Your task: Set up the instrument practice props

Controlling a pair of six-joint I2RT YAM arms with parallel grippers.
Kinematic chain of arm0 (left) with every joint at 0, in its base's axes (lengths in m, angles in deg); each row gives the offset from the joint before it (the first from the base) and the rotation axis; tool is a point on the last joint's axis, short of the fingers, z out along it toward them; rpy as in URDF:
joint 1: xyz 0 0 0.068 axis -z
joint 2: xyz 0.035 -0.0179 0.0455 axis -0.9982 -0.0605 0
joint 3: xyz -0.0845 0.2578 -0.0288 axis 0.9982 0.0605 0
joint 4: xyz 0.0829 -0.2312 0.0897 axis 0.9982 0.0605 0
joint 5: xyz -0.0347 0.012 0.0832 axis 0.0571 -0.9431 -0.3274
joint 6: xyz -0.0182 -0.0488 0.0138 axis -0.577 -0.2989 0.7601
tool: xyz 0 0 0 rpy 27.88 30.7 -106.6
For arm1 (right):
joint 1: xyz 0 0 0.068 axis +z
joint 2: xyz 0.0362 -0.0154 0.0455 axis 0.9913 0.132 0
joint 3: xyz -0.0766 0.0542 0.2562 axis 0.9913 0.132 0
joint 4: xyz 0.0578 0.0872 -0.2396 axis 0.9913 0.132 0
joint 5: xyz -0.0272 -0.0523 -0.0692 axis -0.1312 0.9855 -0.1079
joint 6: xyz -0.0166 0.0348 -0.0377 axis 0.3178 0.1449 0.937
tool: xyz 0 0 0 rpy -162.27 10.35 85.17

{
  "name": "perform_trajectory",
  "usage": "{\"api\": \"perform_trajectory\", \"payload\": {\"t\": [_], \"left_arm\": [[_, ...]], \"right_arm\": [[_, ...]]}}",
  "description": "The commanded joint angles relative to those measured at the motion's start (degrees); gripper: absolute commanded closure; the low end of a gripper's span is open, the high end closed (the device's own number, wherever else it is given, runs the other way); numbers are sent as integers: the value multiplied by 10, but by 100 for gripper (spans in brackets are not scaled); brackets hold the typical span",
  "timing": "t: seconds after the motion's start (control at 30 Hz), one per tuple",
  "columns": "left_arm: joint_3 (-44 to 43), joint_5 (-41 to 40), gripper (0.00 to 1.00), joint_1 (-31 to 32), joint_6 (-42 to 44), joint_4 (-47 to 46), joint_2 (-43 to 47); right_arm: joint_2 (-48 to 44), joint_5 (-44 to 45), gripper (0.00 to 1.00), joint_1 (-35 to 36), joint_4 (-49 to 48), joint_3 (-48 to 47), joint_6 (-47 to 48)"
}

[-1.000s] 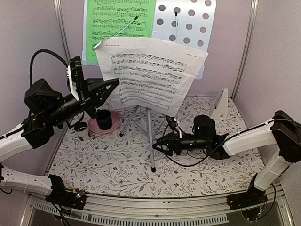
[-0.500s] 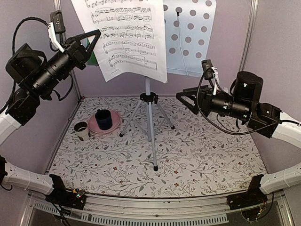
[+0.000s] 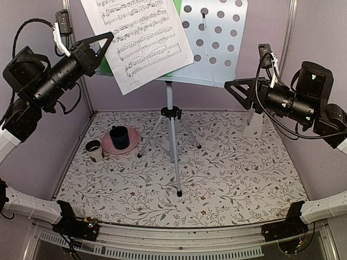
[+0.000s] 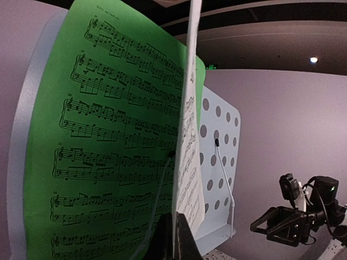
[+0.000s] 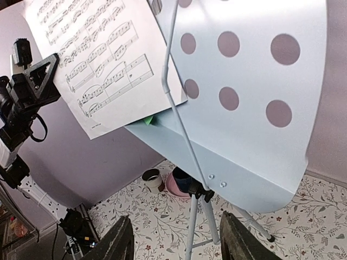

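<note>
The pale grey music stand [image 3: 170, 122] stands mid-table on its tripod, with its hole-punched desk [image 3: 217, 43] up top. My left gripper [image 3: 110, 39] is shut on the left edge of the white sheet of music [image 3: 143, 38], held tilted in front of the desk's left half. The green sheet [image 3: 177, 7] lies on the desk behind it. In the left wrist view the white sheet [image 4: 190, 135] shows edge-on between my fingertips [image 4: 176, 230], with the green sheet [image 4: 108, 135] beyond. My right gripper [image 3: 230, 86] hovers open to the right of the desk, holding nothing. The white metronome [image 3: 254, 125] stands below it.
A dark blue cup [image 3: 120, 136] sits on a pink plate [image 3: 108, 147] at the left, a small white cup [image 3: 94, 149] beside it. Lilac walls close in the left, back and right. A thin wire retainer [image 5: 179, 108] crosses the desk [image 5: 244, 108].
My left gripper has lifted the white sheet from mid-height up in front of the desk. My right arm rose from low over the table to the desk's right side, its jaws narrowing a little.
</note>
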Motion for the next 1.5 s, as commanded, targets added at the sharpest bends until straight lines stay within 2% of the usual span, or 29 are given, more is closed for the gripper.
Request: {"api": "perform_trajectory", "payload": {"t": [0.0, 0.17, 0.7, 1.0, 1.2, 1.33, 1.47], "left_arm": [[-18, 3, 100, -5, -6, -7, 5], [-35, -6, 100, -5, -13, -3, -11], [-53, -13, 100, -4, 6, -27, -40], [-49, -10, 100, -4, 17, -39, -42], [-54, -18, 100, -5, 20, -45, -51], [-56, -32, 100, -4, 21, -48, -54], [-56, -49, 100, -5, 23, -46, -52]], "right_arm": [[33, 83, 46, 5, 5, -99, -5], [91, 115, 48, 5, 13, -180, -14], [201, 70, 54, 13, -63, -250, -33], [242, 58, 68, 12, -84, -289, -29], [247, 62, 91, 13, -88, -294, -18], [245, 57, 100, 12, -93, -290, -6], [242, 57, 100, 12, -107, -276, -3]]}}
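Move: From the right hand, empty and half open, the right-hand page-holder rod on the music stand has its middle about 7 cm ahead, 7 cm to the left and 9 cm up. The middle of the stand's perforated board lies roughly 10 cm ahead, 12 cm left and 9 cm up, and that of the white music sheet about 5 cm ahead, 18 cm left and 12 cm up. The left hand already pinches that sheet's left edge, the rod some 6 cm ahead of this hand, 16 cm to its right and slightly below. The right hand climbs about 9 cm, first rising with a little forward travel, then working left and forward some 7 cm each way to the right-hand page-holder rod, where its half-open fingers shut and pinch the rod's shaft below the black tip. Meanwhile the left hand keeps its pinch on the white sheet's left edge and eases it roughly 2 cm forward and a little up and to the right, bringing the sheet's free lower corner towards the rod. ##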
